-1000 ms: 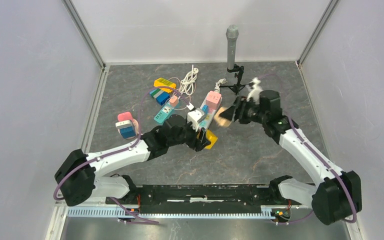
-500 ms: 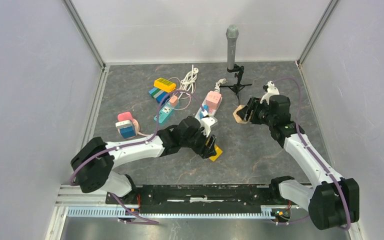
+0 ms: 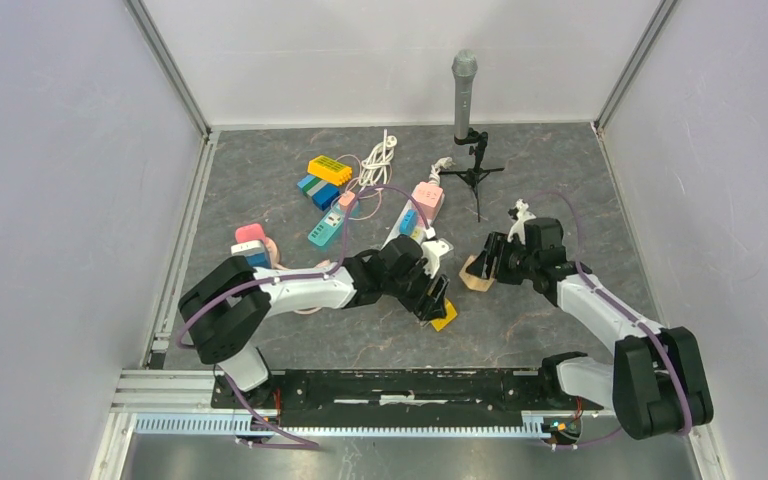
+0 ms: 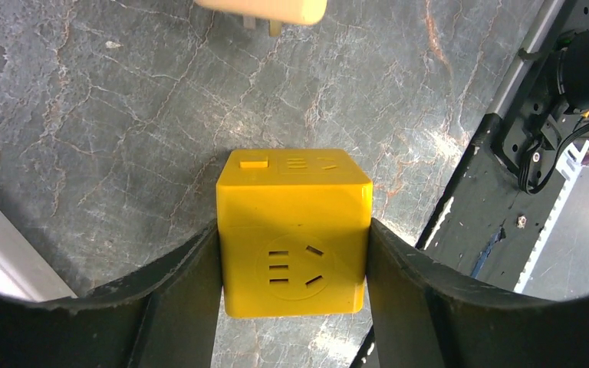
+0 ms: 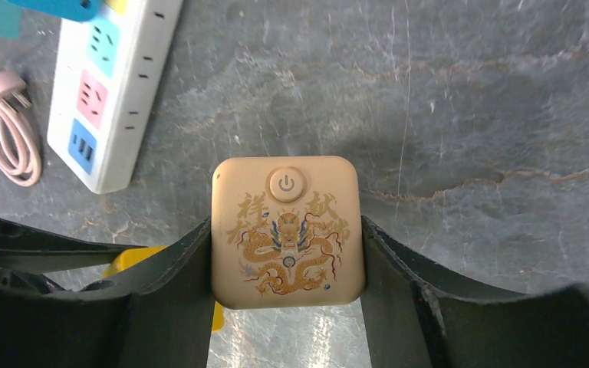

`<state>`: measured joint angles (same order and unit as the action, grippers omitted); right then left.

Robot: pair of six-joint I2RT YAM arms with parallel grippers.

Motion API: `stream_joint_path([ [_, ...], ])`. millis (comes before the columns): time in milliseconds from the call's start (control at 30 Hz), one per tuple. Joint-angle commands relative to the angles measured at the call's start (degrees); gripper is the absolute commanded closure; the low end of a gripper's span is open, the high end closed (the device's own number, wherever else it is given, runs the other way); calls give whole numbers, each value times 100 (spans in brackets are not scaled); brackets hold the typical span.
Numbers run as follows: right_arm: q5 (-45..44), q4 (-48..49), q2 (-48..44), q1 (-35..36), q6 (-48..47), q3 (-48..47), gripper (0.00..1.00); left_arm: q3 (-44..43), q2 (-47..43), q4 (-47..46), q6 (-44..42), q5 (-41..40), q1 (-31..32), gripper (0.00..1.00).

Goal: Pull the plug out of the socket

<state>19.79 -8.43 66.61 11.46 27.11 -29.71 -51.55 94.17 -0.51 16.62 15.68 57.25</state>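
Note:
My left gripper is shut on the yellow cube socket, low over the floor at mid-table. In the left wrist view the cube sits between both fingers, its socket face empty. My right gripper is shut on the tan plug, just right of the cube and apart from it. The right wrist view shows the plug with a dragon print and power button. Its prongs show free at the top of the left wrist view.
A white power strip lies behind the cube, with a coiled pink cable beside it. More coloured strips and a white cable lie at the back left. A microphone on a tripod stands at the back. A pink and blue adapter lies at left.
The right gripper has carried the tan plug down and nearer. The left gripper has moved the yellow cube right and nearer, down to the floor.

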Motion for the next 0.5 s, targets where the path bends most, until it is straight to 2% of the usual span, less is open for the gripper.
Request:
stream_joint_path([
  [0,237,377,140,-19,-45,106,70,-295,53,22,221,16,22,38],
  [167,-50,215,85,-13,-160,-25,29,-488,-162,386,125,-301,19,13],
  [200,-130,143,76,-13,-218,-104,23,-562,-222,474,90,-404,21,3],
  [233,-213,66,76,-19,-297,-201,20,-640,-281,610,59,-562,22,0],
  [300,-369,-75,47,-14,-428,-348,14,-865,-382,867,4,-879,23,0],
  [467,-634,-156,-208,-15,-584,-615,10,-1034,-704,1103,-54,-1512,12,0],
])
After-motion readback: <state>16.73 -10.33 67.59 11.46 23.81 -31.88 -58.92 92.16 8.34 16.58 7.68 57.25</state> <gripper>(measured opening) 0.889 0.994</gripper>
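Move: Each hand still holds its plug just above the bare table where it will be left: the yellow plug sits in the left fingers, the beige plug in the right. The beige plug is about 8 cm ahead and 7 cm right of the left hand; the yellow one is some 8 cm back and 7 cm left of the right hand. The power strip's middle is roughly 15 cm ahead and 6 cm left of the left hand. Both hands open and release their plugs, the left rising 3–4 cm and forward, the right dipping 1 cm first. ##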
